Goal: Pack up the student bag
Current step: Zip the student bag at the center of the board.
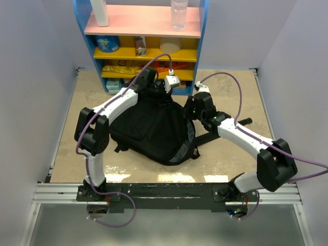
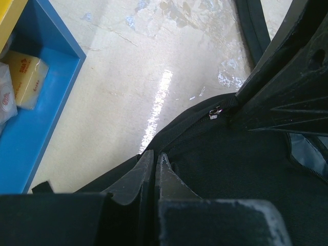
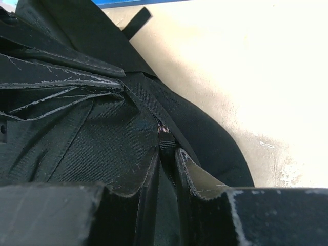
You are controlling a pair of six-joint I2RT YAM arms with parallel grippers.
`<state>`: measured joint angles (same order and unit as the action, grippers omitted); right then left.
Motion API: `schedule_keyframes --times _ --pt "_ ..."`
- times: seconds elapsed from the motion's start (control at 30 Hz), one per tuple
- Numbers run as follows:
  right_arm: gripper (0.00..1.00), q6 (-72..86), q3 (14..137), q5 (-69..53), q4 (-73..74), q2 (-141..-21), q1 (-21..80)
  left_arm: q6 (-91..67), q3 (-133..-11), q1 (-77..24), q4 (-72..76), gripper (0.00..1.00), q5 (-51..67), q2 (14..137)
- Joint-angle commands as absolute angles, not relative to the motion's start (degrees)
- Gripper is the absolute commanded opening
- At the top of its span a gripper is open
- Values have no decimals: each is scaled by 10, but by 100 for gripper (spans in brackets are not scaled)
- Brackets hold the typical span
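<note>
The student bag (image 1: 148,128), a large black fabric backpack, lies in the middle of the table with its top towards the shelf. My left gripper (image 1: 165,88) is at the bag's top edge; in the left wrist view its fingers (image 2: 154,164) are pressed together on the bag's rim fabric (image 2: 225,164). My right gripper (image 1: 190,110) is at the bag's upper right side. In the right wrist view (image 3: 167,154) it is part open around the black zipper pull (image 3: 166,145) on the bag's zip line. The zipper slider (image 2: 215,112) also shows in the left wrist view.
A blue shelf unit (image 1: 146,31) stands at the back, holding a clear bottle (image 1: 179,14), a white bottle (image 1: 100,11), cans and packets. Its blue base (image 2: 46,118) is just behind my left gripper. A black strap (image 1: 215,137) trails right of the bag. White walls enclose the table.
</note>
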<state>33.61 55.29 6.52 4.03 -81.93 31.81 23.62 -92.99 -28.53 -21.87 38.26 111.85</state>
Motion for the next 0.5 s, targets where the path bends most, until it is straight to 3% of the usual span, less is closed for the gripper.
schedule_keyframes --times 0.0,0.13,0.33,0.47 --pt "23 324 577 75 48 -795 316 239 -932 -295 -202 4 431 1077" --pt "20 324 569 79 52 -783 316 241 -932 -295 -203 5 429 1076" --pt "0 327 572 78 47 -793 315 237 -933 -297 -200 5 432 1077" --pt "0 329 580 72 47 -802 316 236 -932 -300 -200 6 432 1075"
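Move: The zip pull sits right at my right fingertips, its tab already between them and its slider about 1 cm ahead. The stretch of bag edge pinched in my left hand is some 10 cm to the left and 4 cm farther out. The bag's still-open mouth lies roughly 16 cm back and 3 cm left, about 5 cm lower. From my left hand, the zip pull is about 4 cm back and 9 cm to the right. I shut my right fingers at the zip pull, from about a quarter open to nearly closed, while that hand eases up and slightly back and to the right, about 1 cm in all, with no turn of the wrist. My left hand stays put and keeps its pinch on the bag edge, holding the zip line. ##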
